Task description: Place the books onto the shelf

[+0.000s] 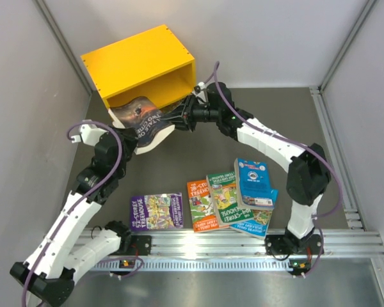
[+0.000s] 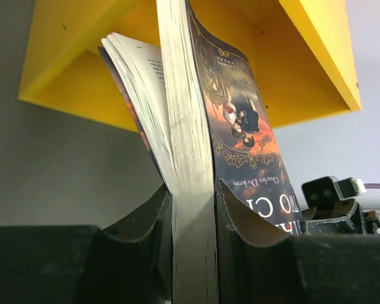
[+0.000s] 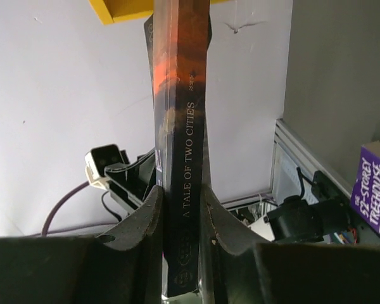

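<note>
A dark-covered book [image 1: 141,117] titled "A Tale of Two Cities" hangs at the mouth of the yellow shelf [image 1: 137,61], its top end just inside the opening. My left gripper [image 1: 138,142] is shut on its page edge [image 2: 187,126], one finger on each cover. My right gripper [image 1: 177,119] is shut on its spine [image 3: 180,95] from the opposite side. Both pairs of jaws press flat against the book. Several other books lie flat near the table's front: a purple one [image 1: 156,211], an orange-green one [image 1: 201,203], a green one [image 1: 225,198] and a bright blue one [image 1: 253,182] on top.
The shelf lies in the back left corner against the grey walls. An aluminium rail [image 1: 243,243] runs along the near edge by the arm bases. A second rail [image 1: 336,153] runs down the right side. The purple book [image 3: 373,183] shows at the right wrist view's edge.
</note>
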Robot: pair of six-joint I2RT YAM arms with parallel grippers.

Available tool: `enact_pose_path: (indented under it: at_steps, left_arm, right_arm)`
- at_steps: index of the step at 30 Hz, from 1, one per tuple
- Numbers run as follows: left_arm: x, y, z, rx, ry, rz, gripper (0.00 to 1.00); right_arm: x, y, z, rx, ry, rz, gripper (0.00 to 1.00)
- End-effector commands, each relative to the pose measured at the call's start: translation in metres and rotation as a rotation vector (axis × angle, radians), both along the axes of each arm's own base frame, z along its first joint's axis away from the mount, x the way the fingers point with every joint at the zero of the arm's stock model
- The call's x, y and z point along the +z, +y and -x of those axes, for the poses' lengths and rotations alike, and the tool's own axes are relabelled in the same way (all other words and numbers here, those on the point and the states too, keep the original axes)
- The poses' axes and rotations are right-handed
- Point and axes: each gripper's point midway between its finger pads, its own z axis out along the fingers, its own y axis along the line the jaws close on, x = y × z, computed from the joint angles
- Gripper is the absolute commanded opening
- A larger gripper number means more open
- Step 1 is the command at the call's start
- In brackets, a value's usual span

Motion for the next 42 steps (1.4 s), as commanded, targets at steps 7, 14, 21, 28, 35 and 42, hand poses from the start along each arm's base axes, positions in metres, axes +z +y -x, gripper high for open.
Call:
enact_pose_path:
  at_steps: [7,14,21,28,35,42]
  left_arm:
    - [-0.033,-0.028,-0.037,-0.288,0.14,-0.299,0.0]
    - [-0.042,-0.005,-0.07,-0.303,0.16,-0.249,0.0]
    - [-0.044,-0.006,-0.086,-0.353,0.192,-0.218,0.62]
    - [-0.041,-0.007,-0.064,-0.38,0.223,-0.192,0.93]
    - [-0.026,0.002,-0.021,-0.355,0.247,-0.186,0.97]
    - [-0.01,0.014,0.03,-0.308,0.234,-0.164,0.97]
  right_arm:
    - [0.053,0.018,-0.064,-0.074,-0.247,-0.121,0.0]
    - [0.05,0.028,-0.104,-0.11,-0.263,-0.127,0.0]
    - [0.029,0.042,-0.129,-0.154,-0.244,-0.114,0.0]
    - [0.006,0.048,-0.151,-0.205,-0.222,-0.095,0.0]
    - [0.002,0.049,-0.166,-0.283,-0.214,-0.086,0.0]
    - [-0.01,0.066,-0.177,-0.357,-0.168,-0.085,0.0]
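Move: Both hands hold A Tale of Two Cities, the left by its page edge, the right by its spine. The mouth of the shelf's upper compartment lies about 15 cm ahead of the right hand, some 8 cm to its left and 8 cm lower; from the left hand it is about 16 cm ahead, 2 cm right and 6 cm down. The books already in the lower compartment sit roughly 20 cm ahead of the right hand, 1 cm left and 26 cm below it. Forward, sinking and drifting a little left, both hands carry the book together about 10 cm towards the upper compartment. There the left fingers open and let go of the page edge; that hand dips, then draws back clear, about 10 cm. The right hand keeps its pinch on the spine, easing the book some 6 cm farther in while swinging roughly 15 degrees clockwise. ##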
